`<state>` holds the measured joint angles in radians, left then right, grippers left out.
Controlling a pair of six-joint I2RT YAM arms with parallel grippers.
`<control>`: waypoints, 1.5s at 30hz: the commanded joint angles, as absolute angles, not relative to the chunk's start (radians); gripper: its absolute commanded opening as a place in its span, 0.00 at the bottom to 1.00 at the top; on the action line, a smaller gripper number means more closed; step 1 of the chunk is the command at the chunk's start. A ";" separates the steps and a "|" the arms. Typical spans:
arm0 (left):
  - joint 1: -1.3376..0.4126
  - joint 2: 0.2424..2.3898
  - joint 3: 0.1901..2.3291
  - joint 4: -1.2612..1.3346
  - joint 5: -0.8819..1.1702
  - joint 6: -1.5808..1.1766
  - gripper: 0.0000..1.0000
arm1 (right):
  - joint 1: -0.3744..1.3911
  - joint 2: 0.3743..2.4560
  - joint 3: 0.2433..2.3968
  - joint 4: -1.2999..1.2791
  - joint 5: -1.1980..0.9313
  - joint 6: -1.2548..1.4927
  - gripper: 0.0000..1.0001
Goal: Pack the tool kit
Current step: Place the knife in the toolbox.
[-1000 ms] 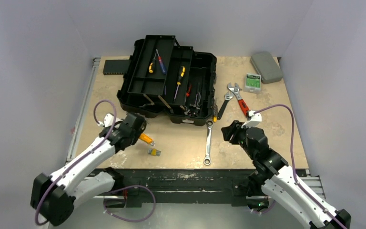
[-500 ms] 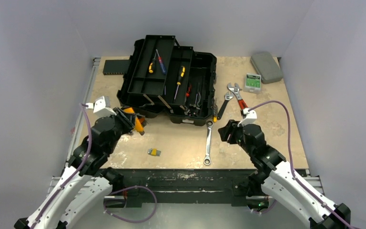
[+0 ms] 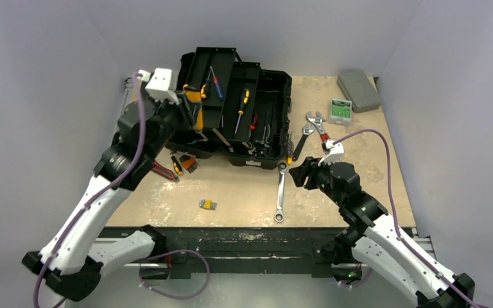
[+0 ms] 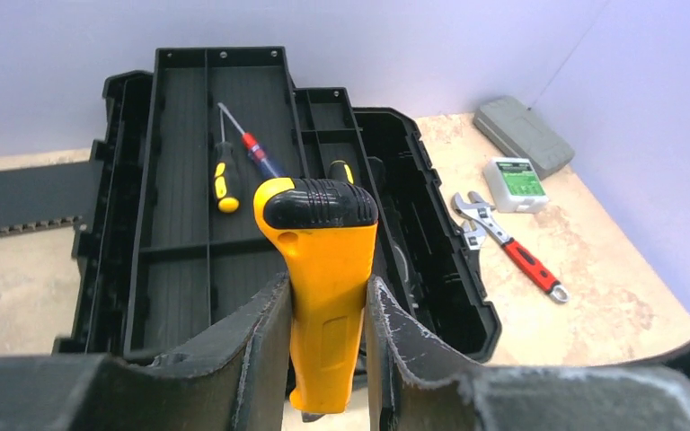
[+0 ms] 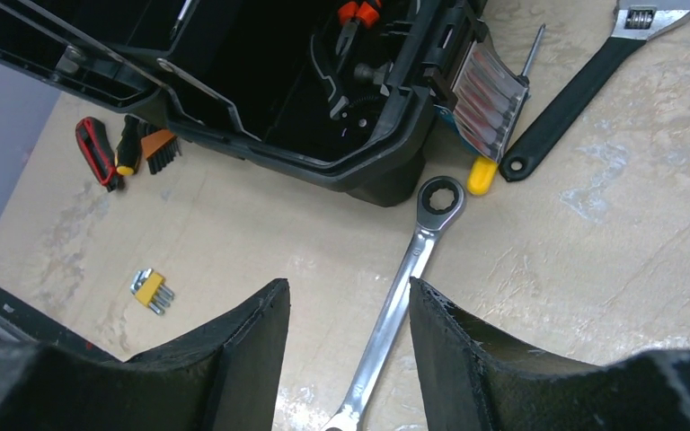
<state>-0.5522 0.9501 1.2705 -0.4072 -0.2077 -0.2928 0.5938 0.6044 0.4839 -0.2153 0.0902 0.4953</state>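
The black toolbox [image 3: 287, 109] stands open at the back of the table, its trays folded out to the left and holding screwdrivers [image 3: 215, 83]. My left gripper [image 3: 189, 102] is raised over the left tray [image 4: 180, 180] and shut on a yellow tool with a black cap [image 4: 323, 269], which stands upright between the fingers. My right gripper [image 5: 349, 296] hangs part open well above the table. Below its gap lies a silver ratchet wrench [image 5: 413, 260], untouched. In the top view this wrench [image 3: 280, 192] lies in front of the toolbox.
A red-handled adjustable wrench [image 3: 324, 138] and a black wrench [image 3: 300, 142] lie right of the toolbox. A yellow hex key set [image 3: 208, 205], red pliers [image 3: 162, 170] and small tools [image 3: 186, 163] lie front left. A grey case [image 3: 358, 90] and green-labelled box [image 3: 340, 111] sit back right.
My left arm has lifted the yellow tool off the table and carried it back over the toolbox's left tray. My right gripper has edged toward the ratchet wrench and opened a little wider.
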 commanded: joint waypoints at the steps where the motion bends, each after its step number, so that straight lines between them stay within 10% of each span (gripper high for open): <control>1: -0.525 1.094 1.390 -0.310 -0.157 -0.159 0.00 | 0.592 0.604 0.529 -0.188 0.075 0.477 0.51; 45: -0.270 1.978 2.087 -0.197 0.036 -0.447 0.00 | 0.592 0.821 0.530 -0.068 0.120 0.430 0.51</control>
<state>-0.2703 1.9778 2.0270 -0.1879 0.0322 -0.4358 0.5938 0.8249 0.4885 -0.1223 0.0948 0.4507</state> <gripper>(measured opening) 0.299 0.507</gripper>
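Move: The left gripper already holds the knife high in the air. The toolbox's upper tray has its middle about 24 cm straight ahead and roughly 15 cm below; the red-blue screwdriver lies at that distance, 4 cm to the right, and the yellow screwdriver about 22 cm ahead, 14 cm right, on a lower tray. From the empty right gripper, the upper tray is some 30 cm ahead and 37 cm left, while the wrench lies 6 cm ahead, 5 cm left, 14 cm below. Keep the knife gripped and carry it with the left gripper forward about 29 cm, out over the toolbox's upper tray towards its far part, arching up some 4 cm midway, then sinking about 9 cm as the reach slows, fingertips tipping slightly down. Meanwhile ease the empty right gripper down some 4 cm and slightly forward, towards the wrench, fingers staying open. ##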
